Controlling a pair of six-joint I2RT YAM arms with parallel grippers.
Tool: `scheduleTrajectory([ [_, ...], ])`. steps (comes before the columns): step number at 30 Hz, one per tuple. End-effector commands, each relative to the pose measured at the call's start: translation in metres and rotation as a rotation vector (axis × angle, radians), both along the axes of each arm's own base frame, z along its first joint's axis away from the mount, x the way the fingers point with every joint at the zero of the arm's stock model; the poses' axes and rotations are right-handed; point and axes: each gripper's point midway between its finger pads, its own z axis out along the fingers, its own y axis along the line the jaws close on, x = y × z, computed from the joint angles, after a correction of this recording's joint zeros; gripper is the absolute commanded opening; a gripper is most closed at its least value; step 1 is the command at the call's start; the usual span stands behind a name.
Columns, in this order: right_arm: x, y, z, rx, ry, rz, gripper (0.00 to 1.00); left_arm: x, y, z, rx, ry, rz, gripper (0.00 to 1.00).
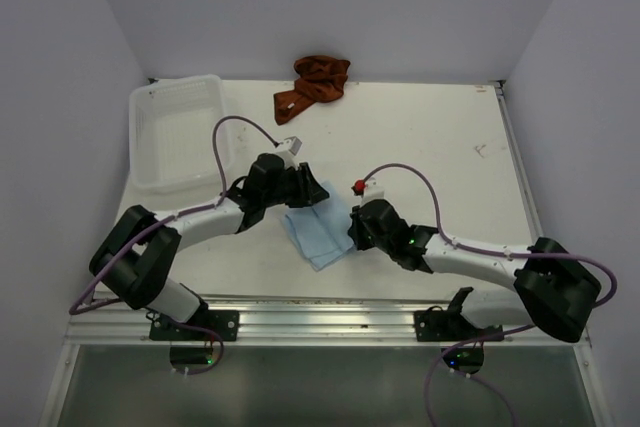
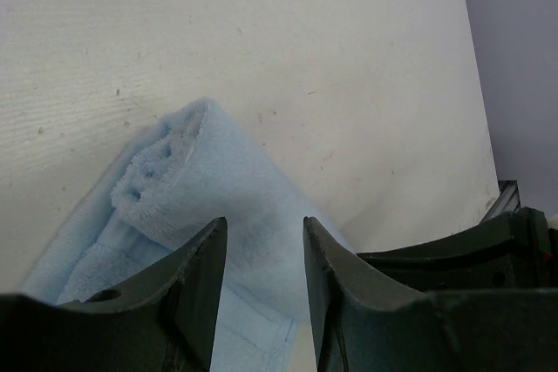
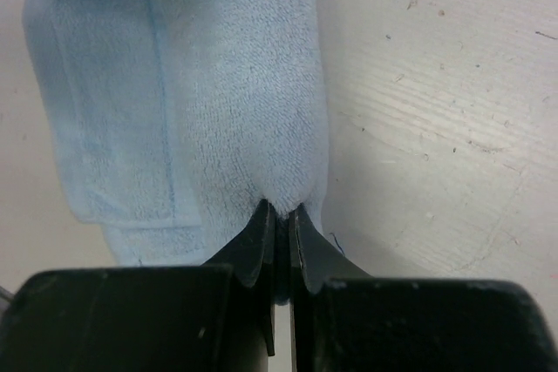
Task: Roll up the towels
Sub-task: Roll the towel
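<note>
The light blue towel [image 1: 316,228] lies partly folded on the table between the two arms. My left gripper [image 1: 308,191] stands at its far left corner, jaws partly open. In the left wrist view the rolled fold of the blue towel [image 2: 205,172] runs under and between the fingers of the left gripper [image 2: 264,222], with nothing pinched. My right gripper [image 1: 352,228] is at the towel's right edge. In the right wrist view the right gripper [image 3: 281,209] is shut on a pinch of the blue towel [image 3: 240,84]. The rust towel [image 1: 313,87] lies crumpled at the table's far edge.
A white mesh basket [image 1: 150,147] stands at the far left of the table, just behind the left arm. Walls close in the table at the back and on both sides. The metal rail [image 1: 320,322] with the arm bases runs along the near edge.
</note>
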Motion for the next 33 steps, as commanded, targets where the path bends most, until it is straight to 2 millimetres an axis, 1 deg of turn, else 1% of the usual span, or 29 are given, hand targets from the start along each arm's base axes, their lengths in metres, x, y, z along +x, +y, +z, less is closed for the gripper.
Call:
scheduleTrajectory([
  [1,0.01,0.003,0.026,-0.097,-0.138,-0.011,0.0,0.005,-0.001,0.031,-0.037,-0.071,0.004,0.45],
  [2,0.007,0.002,0.025,-0.124,-0.136,-0.008,0.0,0.005,-0.001,0.034,-0.043,-0.075,0.005,0.45],
  [5,0.007,0.006,0.03,-0.178,-0.179,-0.007,0.0,0.005,-0.003,0.04,-0.059,-0.078,0.006,0.45],
  [6,0.008,0.009,0.035,-0.193,-0.198,-0.005,0.0,0.005,-0.004,0.041,-0.064,-0.077,0.003,0.45],
  [8,0.005,0.012,0.034,-0.258,-0.226,-0.005,0.0,0.005,-0.007,0.044,-0.078,-0.074,-0.001,0.45],
  [9,0.006,0.018,0.039,-0.268,-0.244,0.002,0.0,0.006,-0.009,0.047,-0.091,-0.079,-0.004,0.45],
  [10,0.001,0.024,0.036,-0.293,-0.25,0.022,0.0,0.005,-0.011,0.049,-0.104,-0.075,-0.015,0.45],
  [11,0.001,0.023,0.035,-0.329,-0.262,0.014,0.0,0.007,-0.013,0.049,-0.108,-0.073,-0.016,0.45],
  [12,0.002,0.028,0.04,-0.337,-0.276,0.016,0.0,0.007,-0.015,0.049,-0.113,-0.07,-0.019,0.45],
  [13,-0.003,0.032,0.033,-0.369,-0.276,0.034,0.0,0.007,-0.016,0.046,-0.114,-0.062,-0.024,0.45],
  [14,-0.002,0.031,0.034,-0.396,-0.29,0.022,0.0,0.006,-0.018,0.047,-0.12,-0.063,-0.029,0.45],
  [15,-0.005,0.037,0.036,-0.396,-0.296,0.034,0.0,0.006,-0.018,0.045,-0.12,-0.059,-0.031,0.45],
  [16,-0.006,0.038,0.031,-0.414,-0.291,0.043,0.0,0.005,-0.019,0.043,-0.118,-0.056,-0.032,0.45],
  [19,-0.008,0.043,0.029,-0.421,-0.294,0.046,0.0,0.0,-0.019,0.033,-0.102,-0.043,-0.039,0.45],
  [23,-0.01,0.045,0.025,-0.446,-0.298,0.042,0.0,-0.009,-0.009,0.009,-0.066,-0.01,-0.028,0.45],
  [26,-0.012,0.045,0.026,-0.488,-0.327,0.036,0.0,-0.016,-0.005,-0.004,-0.056,0.008,-0.026,0.45],
  [31,-0.021,0.059,0.025,-0.543,-0.372,0.066,0.0,-0.021,0.0,-0.012,-0.041,0.014,-0.024,0.45],
  [33,-0.025,0.065,0.024,-0.552,-0.377,0.089,0.0,-0.024,0.006,-0.017,-0.017,0.021,-0.014,0.45],
])
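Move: The right hand already pinches the near right edge of the blue towel, whose middle lies about 7 cm to its left, 1 cm ahead and 3 cm below. The part-open left gripper is some 7 cm ahead and 7 cm left of the right hand, about 4 cm higher. From the left hand, the blue towel's middle is about 6 cm back, straight in line and 7 cm down; the brown towel is some 26 cm ahead and 3 cm left. Right hand carries pinched towel edge left and back about 6 cm, rolling 35 degrees; left rises, then sinks. ##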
